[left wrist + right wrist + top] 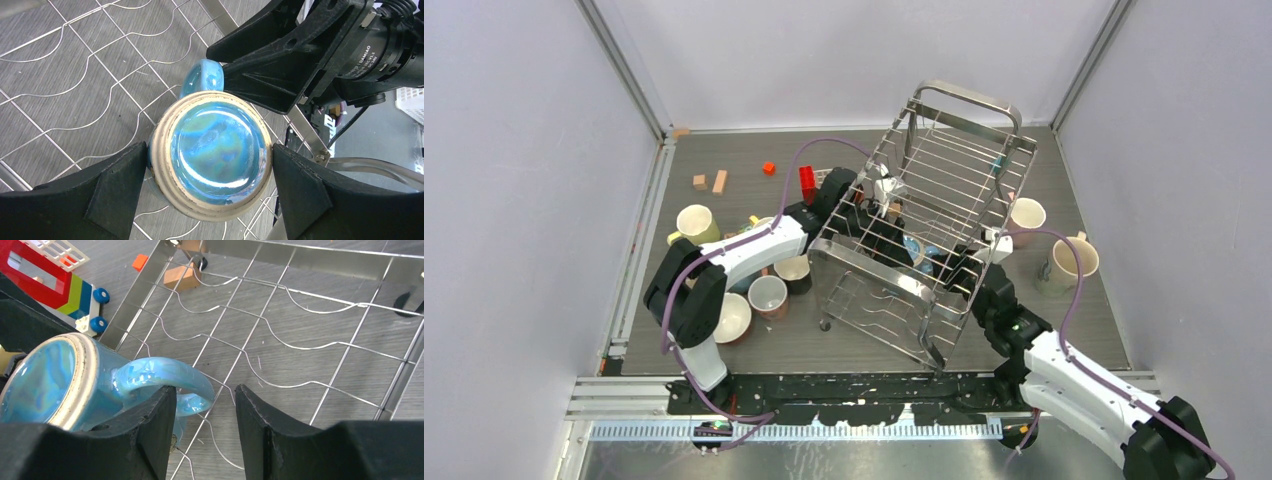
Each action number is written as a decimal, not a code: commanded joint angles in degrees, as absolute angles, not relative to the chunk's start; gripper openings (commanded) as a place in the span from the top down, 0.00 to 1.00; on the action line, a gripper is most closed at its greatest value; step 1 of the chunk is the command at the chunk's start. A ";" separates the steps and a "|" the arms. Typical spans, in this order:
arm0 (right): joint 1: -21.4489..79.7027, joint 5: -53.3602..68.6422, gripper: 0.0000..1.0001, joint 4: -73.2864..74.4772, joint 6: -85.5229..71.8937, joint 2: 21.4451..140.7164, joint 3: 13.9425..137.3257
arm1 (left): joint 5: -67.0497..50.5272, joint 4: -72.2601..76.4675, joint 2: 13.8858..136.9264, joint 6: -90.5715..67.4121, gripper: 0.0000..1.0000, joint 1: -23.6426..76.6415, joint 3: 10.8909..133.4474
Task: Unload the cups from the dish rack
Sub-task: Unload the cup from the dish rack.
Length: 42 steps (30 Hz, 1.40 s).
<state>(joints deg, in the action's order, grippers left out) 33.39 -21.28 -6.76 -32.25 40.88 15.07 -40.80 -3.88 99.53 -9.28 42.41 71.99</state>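
Observation:
A blue-glazed cup (215, 150) with a tan rim is held up inside the dish rack (944, 160), above its wire floor (100, 60). My left gripper (210, 160) is shut on this cup, one pad pressed against each side of it. My right gripper (205, 400) is open at the cup's blue handle (160, 377). Its left finger (150, 430) sits under the handle loop and its right finger (270, 430) stands apart from it. From above, both grippers reach into the rack around the blue cup (919, 248).
The rack sits askew in the middle of the table. Left of it stand a yellow cup (696, 222) and several more (767, 295); right of it a pink cup (1027, 215) and a cream one (1069, 262). Toy blocks (720, 181) and a red toy (808, 180) lie behind.

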 commanded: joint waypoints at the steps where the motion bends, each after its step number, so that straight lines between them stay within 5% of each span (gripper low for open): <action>1: 33.63 -25.92 0.49 -17.82 -28.43 41.74 14.51 | -43.23 -4.20 99.00 -11.61 0.18 42.72 73.51; 13: 33.63 -24.58 0.56 -33.49 -21.26 44.57 8.87 | -45.26 -3.60 100.28 -13.34 0.20 42.80 75.25; 33: 33.58 -22.82 0.57 -39.67 -17.00 52.03 10.33 | -46.02 -3.47 100.71 -13.88 0.23 43.85 75.90; 42: 33.60 -22.85 0.90 -40.61 -17.86 52.90 10.69 | -43.98 -3.08 100.41 -14.65 0.23 44.03 76.50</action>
<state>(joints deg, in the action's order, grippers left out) 34.09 -20.40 -32.69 -15.66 53.78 8.93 -40.51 -3.16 101.25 -14.20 42.35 74.28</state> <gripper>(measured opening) 0.182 0.888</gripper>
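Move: The left hand already holds the blue cup, whose middle is about 2 cm to its right and 2 cm below; the handle sticks out rightward. From the right hand that handle is roughly 2 cm ahead, 2 cm left and 1 cm down, the cup's middle 6 cm left. Farther off on the table, about 12 cm lower, are a wood block 13 cm ahead and 7 left, and a red toy car 18 ahead and 23 left. The right fingers close on the cup's handle and pinch it, after the hand eases about 2 cm forward and a little left, then dips over 1 cm at the very end. Its left side rolls down some 10 degrees and its fingertips tip up as much. The left hand keeps its grip on the cup and creeps about 1 cm right, towards the right hand. ##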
